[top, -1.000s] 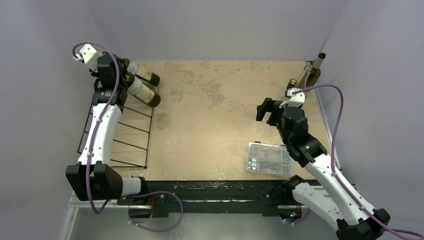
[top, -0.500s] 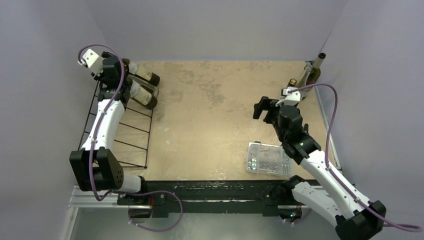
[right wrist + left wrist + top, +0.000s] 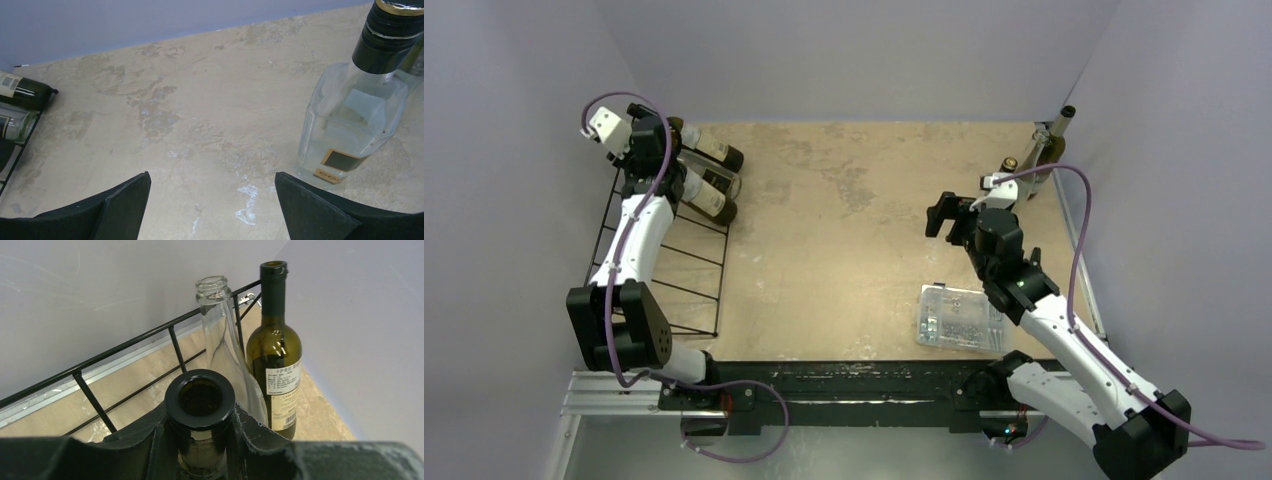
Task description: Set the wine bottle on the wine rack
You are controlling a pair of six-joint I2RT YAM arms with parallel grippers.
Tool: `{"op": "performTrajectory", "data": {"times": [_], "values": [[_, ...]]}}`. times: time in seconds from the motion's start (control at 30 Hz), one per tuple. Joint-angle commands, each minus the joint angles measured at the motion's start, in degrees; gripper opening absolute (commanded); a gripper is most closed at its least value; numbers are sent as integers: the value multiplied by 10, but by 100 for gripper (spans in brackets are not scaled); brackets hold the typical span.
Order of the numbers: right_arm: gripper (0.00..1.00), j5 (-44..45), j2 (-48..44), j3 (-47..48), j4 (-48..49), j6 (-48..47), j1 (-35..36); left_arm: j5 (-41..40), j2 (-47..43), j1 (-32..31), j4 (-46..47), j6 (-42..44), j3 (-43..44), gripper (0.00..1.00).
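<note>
My left gripper is shut on the neck of a dark wine bottle, whose open mouth faces the wrist camera. From above, that wine bottle lies slanted across the far end of the black wire wine rack, with the left gripper at its neck. A clear bottle and a dark green labelled bottle lie beside it on the rack. My right gripper hangs open over bare table; the top view shows this gripper right of centre.
A clear square bottle with a black cap stands just right of the right fingers. Another bottle stands in the far right corner. A clear plastic box of small parts lies near the right arm. Walls close in on both sides.
The left gripper has shifted the held wine bottle slightly nearer along the rack, uncovering the clear bottle beside it. The right gripper has drifted a little left, still open.
</note>
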Motion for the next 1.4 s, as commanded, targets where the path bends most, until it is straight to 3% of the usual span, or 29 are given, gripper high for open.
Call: {"op": "performTrajectory", "data": {"times": [0.0,0.67,1.2,1.37], "values": [[99,-6,5,-1,26,-8,-3,-25,-7,7,54,-60,8,0],[99,-21,24,0,31,-6,-6,-35,14,25,-35,-134,8,0],[99,-29,32,3,30,-5,-6,-28,52,47,-86,-149,33,21],[99,-28,34,5,30,-6,-7,-18,69,54,-99,-160,42,22]]}}
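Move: The left hand holds the wine bottle by its neck. The next free slot on the rack's left rail, where the neck is headed, lies some 5 cm to the left, 2 cm back and 7 cm below this hand. The racked clear bottle's middle is about 7 cm right, level fore and aft, 10 cm below; the racked dark bottle's is 6 cm ahead, 9 cm right, 10 cm below. From the right hand the slot lies about 68 cm left, 9 cm ahead and slightly lower. Still pinching the wine bottle's neck, the left hand lowers it by about 5 cm towards the rack's left rail, first mostly straight down, then increasingly left as well, some 4 cm in all. Meanwhile the wrist turns roughly 15 degrees, chiefly counter-clockwise with its left side dipping, swinging the neck leftwards while the fingers keep their grip. ##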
